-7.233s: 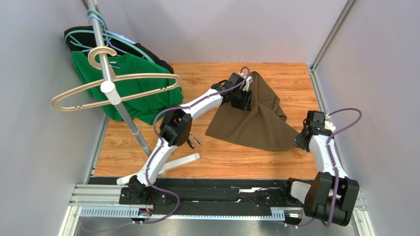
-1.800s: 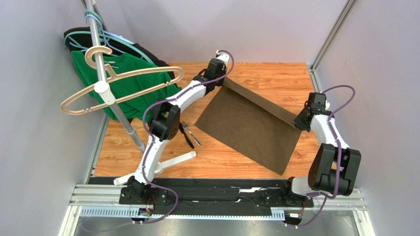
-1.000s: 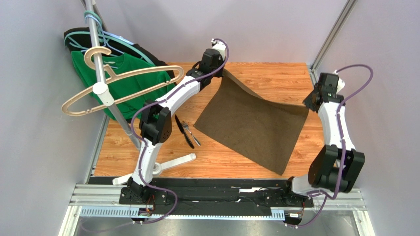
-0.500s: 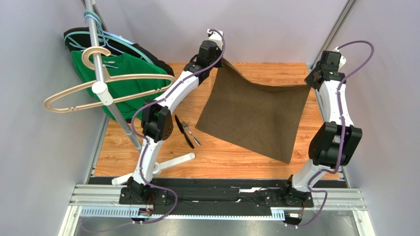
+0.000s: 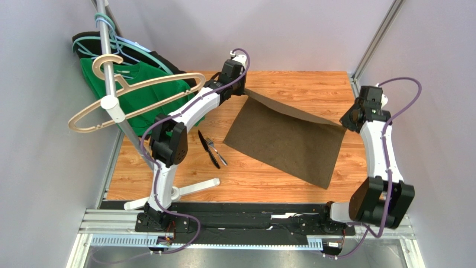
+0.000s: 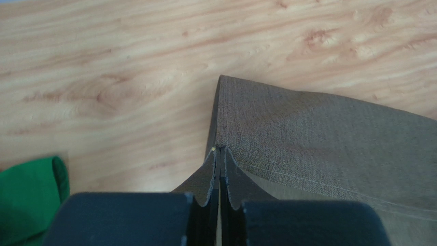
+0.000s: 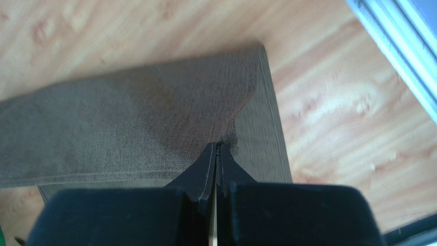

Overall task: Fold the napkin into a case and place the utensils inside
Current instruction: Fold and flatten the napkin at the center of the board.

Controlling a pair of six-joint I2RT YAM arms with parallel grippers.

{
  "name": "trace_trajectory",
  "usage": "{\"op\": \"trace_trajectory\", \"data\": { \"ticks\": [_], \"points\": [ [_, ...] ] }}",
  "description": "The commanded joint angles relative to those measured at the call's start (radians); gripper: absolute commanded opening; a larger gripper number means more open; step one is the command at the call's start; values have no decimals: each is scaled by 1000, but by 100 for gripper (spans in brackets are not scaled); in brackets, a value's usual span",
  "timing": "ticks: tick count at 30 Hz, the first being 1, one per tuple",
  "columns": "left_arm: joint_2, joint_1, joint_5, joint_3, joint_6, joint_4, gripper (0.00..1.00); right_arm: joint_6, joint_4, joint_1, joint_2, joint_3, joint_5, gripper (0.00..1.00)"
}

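Observation:
The napkin (image 5: 285,142), a dark olive-brown cloth, lies spread over the middle of the wooden table, with its far edge held up off the wood. My left gripper (image 5: 244,91) is shut on the far left corner. In the left wrist view the cloth (image 6: 318,138) is pinched between the closed tips of the left gripper (image 6: 220,149). My right gripper (image 5: 343,124) is shut on the far right corner; the right wrist view shows the right gripper's (image 7: 216,145) closed tips pinching the cloth (image 7: 128,128). The utensils (image 5: 210,148), a dark knife and a fork, lie left of the napkin.
A green shirt (image 5: 151,97) and a black garment hang on a rack pole (image 5: 114,72) at the back left, along with a wooden hanger (image 5: 134,97). The rack's white foot (image 5: 193,188) rests near the front left. A metal rail (image 7: 400,31) borders the table's right side.
Both grippers have gone up and toward the far side with the napkin's far edge, so the cloth now hangs higher. The wooden hanger has swung.

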Motion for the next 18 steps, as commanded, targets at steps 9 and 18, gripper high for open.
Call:
{"op": "trace_trajectory", "data": {
  "ticks": [9,18],
  "points": [
    [-238,10,45,-172,-79,-203,0,25,-168,42,-242,-247,-23,0],
    [-215,8,140,-235,-78,-271,0,8,-173,43,-236,-361,-40,0]
  ]
}}
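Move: I already pinch the napkin's folded-over edge at both ends. The near left corner I fold towards lies about 14 cm back, 8 cm left of and some 12 cm below my left hand; the near right corner is roughly 20 cm back, 3 cm left and 13 cm below my right. From my left hand, the fork lies about 19 cm back and 10 cm left, the knife some 18 cm back and 13 cm left. Keeping both pinches shut, I carry the held edge back over the napkin towards its near edge, drifting left. My right hand draws back about 11 cm while sinking 7; my left comes back 9, first rising slightly, then lowering to finish a little below its start. Both wrists tip down by some 15 degrees. ##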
